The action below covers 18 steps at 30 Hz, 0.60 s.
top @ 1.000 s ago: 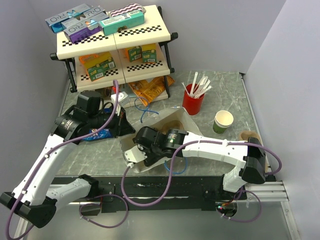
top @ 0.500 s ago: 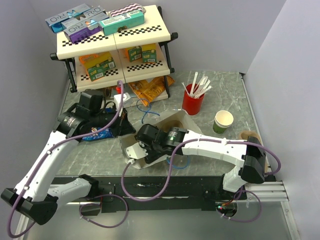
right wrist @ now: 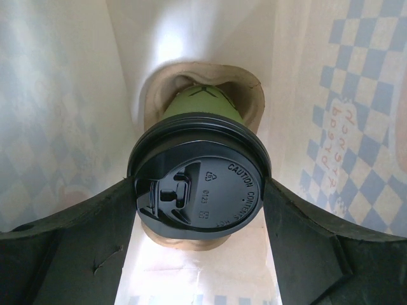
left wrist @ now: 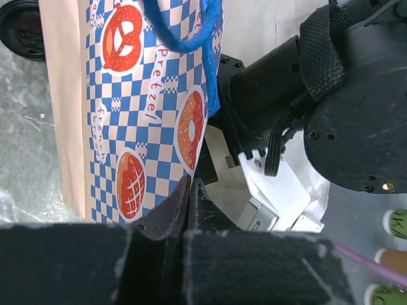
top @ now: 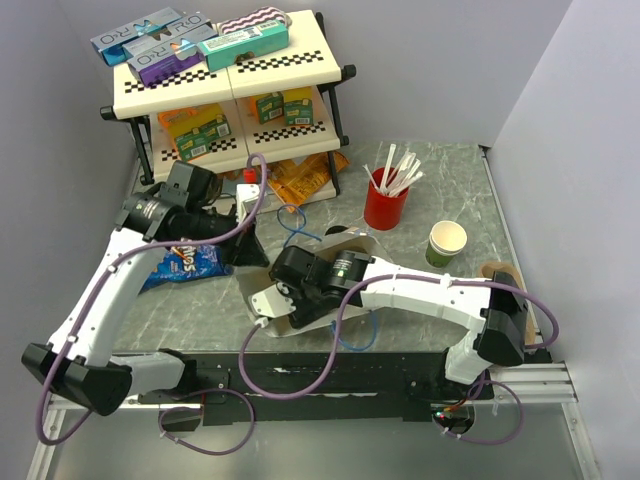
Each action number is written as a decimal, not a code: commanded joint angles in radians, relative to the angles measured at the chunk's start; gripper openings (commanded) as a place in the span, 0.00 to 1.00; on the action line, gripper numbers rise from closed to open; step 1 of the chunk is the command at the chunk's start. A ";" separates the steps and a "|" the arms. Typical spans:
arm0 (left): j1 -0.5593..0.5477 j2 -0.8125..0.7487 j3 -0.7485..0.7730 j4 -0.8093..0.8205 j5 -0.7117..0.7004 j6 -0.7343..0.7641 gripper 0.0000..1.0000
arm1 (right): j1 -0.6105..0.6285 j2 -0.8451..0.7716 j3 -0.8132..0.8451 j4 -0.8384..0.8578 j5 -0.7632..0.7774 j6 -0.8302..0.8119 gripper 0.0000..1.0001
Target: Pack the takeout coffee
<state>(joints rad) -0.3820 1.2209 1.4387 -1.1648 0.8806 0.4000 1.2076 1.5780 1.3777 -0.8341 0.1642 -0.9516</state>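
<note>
The takeout coffee [right wrist: 203,190], a green cup under a black lid, sits in a brown cardboard holder [right wrist: 249,89] deep inside the checkered paper bag [top: 345,243]. My right gripper [right wrist: 198,185] is inside the bag, its two fingers [right wrist: 95,235] pressed against opposite sides of the lid. From above, the bag hides the cup and those fingers. My left gripper [left wrist: 191,184] is shut on the bag's [left wrist: 146,95] rim, at the bag's left side [top: 258,252].
A red cup of white sticks [top: 386,205] and an open green cup [top: 446,243] stand right of the bag. A blue snack bag [top: 180,265] lies under the left arm. The two-tier shelf [top: 230,90] and orange packets [top: 300,178] fill the back left.
My left gripper has barely moved, but the arm behind it has shifted back with the bag's rim still pinched, uncovering the blue snack bag. The right arm has barely moved.
</note>
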 commanded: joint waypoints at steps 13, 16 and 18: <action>0.063 0.069 0.043 -0.003 0.078 0.020 0.99 | -0.106 0.063 0.067 -0.030 -0.095 -0.055 0.00; 0.080 0.066 0.029 0.036 0.077 -0.009 0.99 | -0.129 0.082 0.080 -0.033 -0.121 -0.062 0.00; 0.092 0.062 0.022 0.079 0.081 -0.038 0.99 | -0.141 0.099 0.090 -0.040 -0.138 -0.062 0.00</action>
<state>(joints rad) -0.3107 1.3071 1.4731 -1.1786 0.9283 0.4099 1.0920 1.6306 1.4185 -0.8581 0.0517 -0.9825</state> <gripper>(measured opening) 0.992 0.811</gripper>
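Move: The right hand holds the lidded coffee cup by its lid inside the paper bag; the cup carrier lies about 9 cm below it, some 3 cm ahead and 4 cm left. The red straw container is roughly 20 cm ahead and 18 cm right, the open cup about 12 cm ahead and 31 cm right. The left hand's shut fingertips are at the bag's left rim, with the blue chip bag some 9 cm ahead, 16 cm left and 26 cm lower. The left hand opens its shut fingers all the way, letting go of the bag's left rim, dipping about 1 cm at first and then easing forward some 2.5 cm with the open jaws around the bag's corner. Meanwhile the right hand keeps its grip on the cup's lid and, after a brief near-standstill, carries the cup forward about 2.5 cm and down about 1 cm inside the bag, tilting some 5 degrees and taking the bag along with it. ##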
